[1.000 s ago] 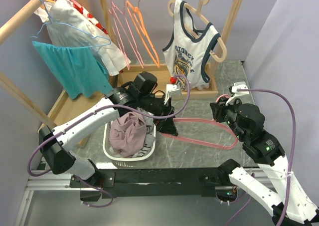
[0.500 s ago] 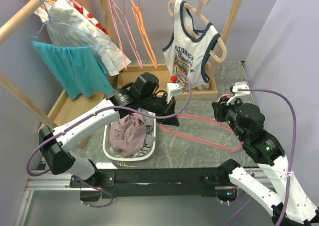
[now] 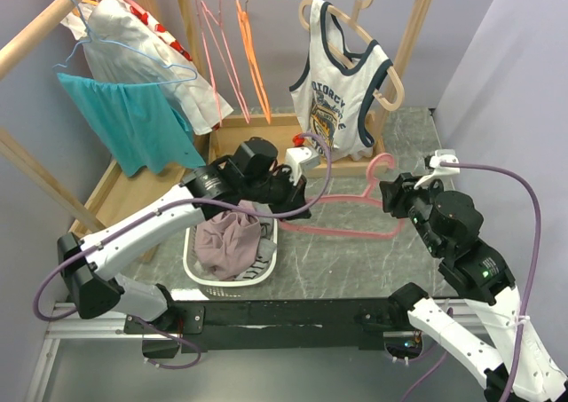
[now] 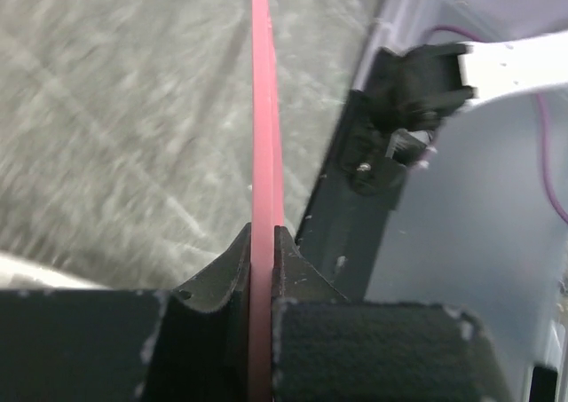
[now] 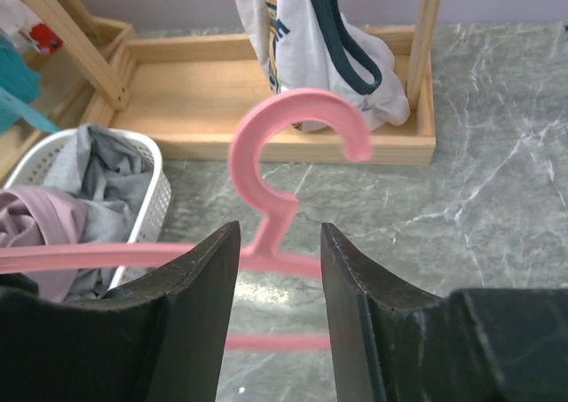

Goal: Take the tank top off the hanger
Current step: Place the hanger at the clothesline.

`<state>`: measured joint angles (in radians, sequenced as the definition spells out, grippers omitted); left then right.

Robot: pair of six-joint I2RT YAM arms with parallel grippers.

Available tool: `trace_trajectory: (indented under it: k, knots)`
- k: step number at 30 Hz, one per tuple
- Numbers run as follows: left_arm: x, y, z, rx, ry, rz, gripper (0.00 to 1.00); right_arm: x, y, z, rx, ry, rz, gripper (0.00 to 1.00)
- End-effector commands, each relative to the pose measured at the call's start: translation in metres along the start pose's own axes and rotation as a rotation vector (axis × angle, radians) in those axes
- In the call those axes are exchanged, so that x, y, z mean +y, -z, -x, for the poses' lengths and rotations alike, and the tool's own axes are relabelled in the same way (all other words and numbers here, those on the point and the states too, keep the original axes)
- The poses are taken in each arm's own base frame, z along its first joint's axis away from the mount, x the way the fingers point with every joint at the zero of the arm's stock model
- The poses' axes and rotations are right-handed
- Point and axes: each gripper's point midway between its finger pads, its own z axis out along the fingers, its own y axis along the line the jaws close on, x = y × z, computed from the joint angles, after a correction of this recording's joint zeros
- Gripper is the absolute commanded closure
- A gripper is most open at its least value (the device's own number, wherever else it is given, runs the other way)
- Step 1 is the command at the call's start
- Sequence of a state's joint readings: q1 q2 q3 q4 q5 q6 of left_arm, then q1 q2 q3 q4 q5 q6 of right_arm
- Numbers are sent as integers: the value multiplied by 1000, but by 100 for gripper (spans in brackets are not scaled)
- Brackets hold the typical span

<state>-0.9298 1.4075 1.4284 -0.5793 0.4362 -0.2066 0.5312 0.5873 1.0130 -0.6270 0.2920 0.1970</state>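
A bare pink hanger [image 3: 355, 232] hangs level above the table between the arms, its hook [image 3: 382, 165] pointing to the back. My left gripper [image 3: 297, 208] is shut on its left end; in the left wrist view the pink bar [image 4: 264, 109] runs straight out from the clamped jaws [image 4: 263, 242]. My right gripper [image 3: 397, 198] is open by the hook. In the right wrist view the hook [image 5: 297, 109] lies beyond the parted fingers [image 5: 280, 231], untouched. A white tank top [image 3: 342, 91] with navy trim hangs on a beige hanger on the rack, also visible as the tank top [image 5: 293, 29] in the right wrist view.
A white basket [image 3: 200, 264] holding mauve and grey clothes sits under the left arm. The wooden rack's tray base [image 3: 266, 140] stands behind it. Pink and orange hangers [image 3: 240, 47] hang on the rail. Teal and white garments [image 3: 133, 109] hang on a second rack at left.
My left gripper shut on the hanger's left end and lifted it up and toward the back. My right gripper opened and let go of the hook end.
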Motion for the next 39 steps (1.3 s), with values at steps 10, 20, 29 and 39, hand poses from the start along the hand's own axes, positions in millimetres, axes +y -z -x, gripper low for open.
trace_trajectory:
  k: [10, 20, 29, 39]
  knots:
    - [2, 86, 24, -239, 157, 278, 99, -5, 15, 35, -132, -100, -23, 49]
    - [29, 133, 43, -364, 230, 603, 99, -9, 15, 31, -121, -115, -47, 49]
    - [60, 138, 83, -494, 157, 811, 99, -12, 13, 23, -105, -114, -66, 48]
    - [86, 137, 150, -603, 44, 998, 99, -13, 8, 12, -78, -115, -75, 48]
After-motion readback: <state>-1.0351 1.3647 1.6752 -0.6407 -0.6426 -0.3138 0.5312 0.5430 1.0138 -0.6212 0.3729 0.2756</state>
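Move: The left hand already grips one end of the pink hanger. The free stretch of clothesline it is taken to lies about 28 cm ahead, 5 cm left and some 20 cm up. Left of that stretch the orange hanger hangs 27 cm ahead and 13 cm left of the hand; the white tank top is 26 cm ahead and 6 cm right. From the right hand, already off the hanger, that stretch is roughly 23 cm ahead, 22 cm left and 16 cm up. Keeping its pinch, the left hand swings the pink hanger left, then forward-up, towards the clothesline, turning counter-clockwise some 50 degrees. ##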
